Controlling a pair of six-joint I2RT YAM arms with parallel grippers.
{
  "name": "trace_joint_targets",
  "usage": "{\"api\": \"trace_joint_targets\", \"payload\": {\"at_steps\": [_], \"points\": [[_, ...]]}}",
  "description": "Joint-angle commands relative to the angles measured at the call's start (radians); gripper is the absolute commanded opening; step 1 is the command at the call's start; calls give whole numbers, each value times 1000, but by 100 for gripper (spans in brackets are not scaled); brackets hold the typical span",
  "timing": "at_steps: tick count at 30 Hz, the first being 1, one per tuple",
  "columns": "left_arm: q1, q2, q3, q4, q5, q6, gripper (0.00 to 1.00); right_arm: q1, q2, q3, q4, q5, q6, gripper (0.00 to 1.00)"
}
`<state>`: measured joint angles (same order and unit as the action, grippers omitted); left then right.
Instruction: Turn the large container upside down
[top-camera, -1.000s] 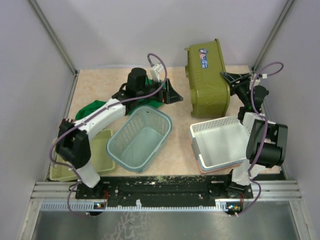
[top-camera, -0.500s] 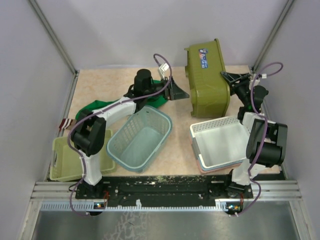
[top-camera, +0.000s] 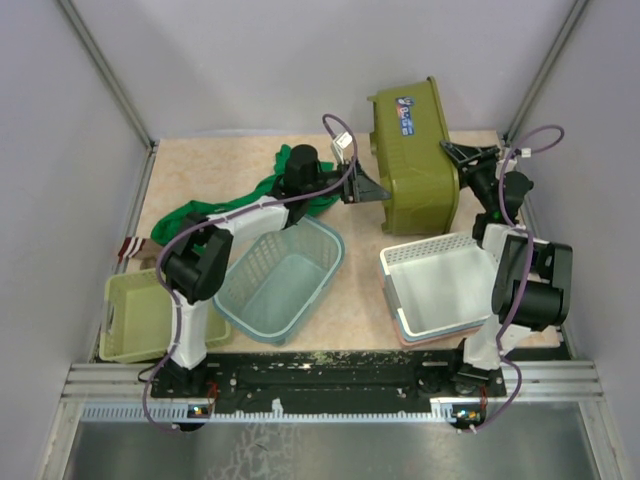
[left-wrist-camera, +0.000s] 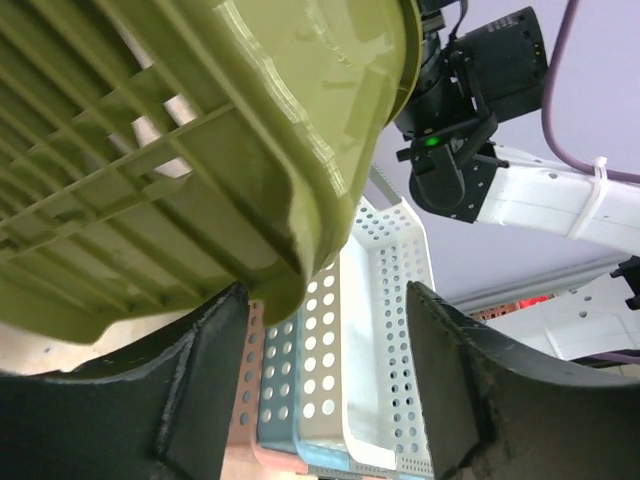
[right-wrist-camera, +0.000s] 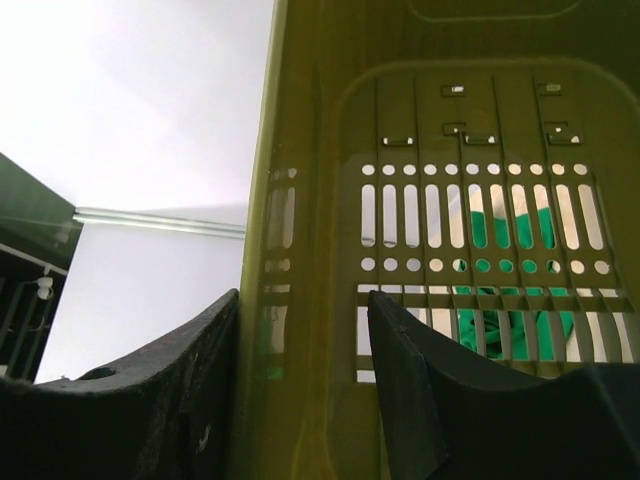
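Note:
The large container is an olive-green tub tipped on its side at the back right, its open mouth facing right. My right gripper is shut on its side wall, one finger inside and one outside. Through the slotted bottom a green cloth shows. My left gripper reaches in from the left, level with the tub's lower left edge. In the left wrist view the rounded bottom corner dips between the open fingers, close to the left finger; the left gripper has nothing clamped.
A teal mesh basket lies centre-left and a light-green tray at the near left. Stacked perforated white, blue and pink baskets sit under the tub's right side. A green cloth trails under the left arm.
My left arm has swung right until its gripper reached the tub's lower edge, and its jaws have narrowed a little. The tub and the right arm have hardly moved.

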<state>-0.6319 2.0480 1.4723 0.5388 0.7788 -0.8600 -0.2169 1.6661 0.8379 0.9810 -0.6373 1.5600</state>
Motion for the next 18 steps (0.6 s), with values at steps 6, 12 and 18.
{"api": "trace_joint_targets", "payload": {"at_steps": [6,12,18], "points": [[-15,14,45,99,-9,-55,39,37,60,-43,-121,-18,-56,51],[-15,-2,63,26,-38,-10,3,40,61,-45,-109,-25,-48,51],[-3,-82,122,-194,-124,164,0,40,31,-30,-178,-54,-114,55]]}}
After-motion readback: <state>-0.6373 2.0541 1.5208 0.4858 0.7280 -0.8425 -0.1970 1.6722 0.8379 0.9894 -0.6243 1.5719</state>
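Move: The edge of the large container's upended base sits just off my left fingertips, about 2 cm to the right and level with the pads; the container's middle is roughly 7 cm farther out, 7 cm right and 7 cm below my left hand. The white basket lies some 19 cm back and 14 cm right, the blue-grey basket about 18 cm back and 21 cm left, both far below. From my right hand that base edge is about 10 cm back and 10 cm left. I shut my left fingers from about three-quarters open to nearly closed, pinching the thin edge of the container's base near its corner. Reaching in, I ease that hand about 1 cm to the right and slightly up, then creep about 1 cm forward while the fingers close. My right hand keeps its hold on the opposite rim and stays almost in place. ##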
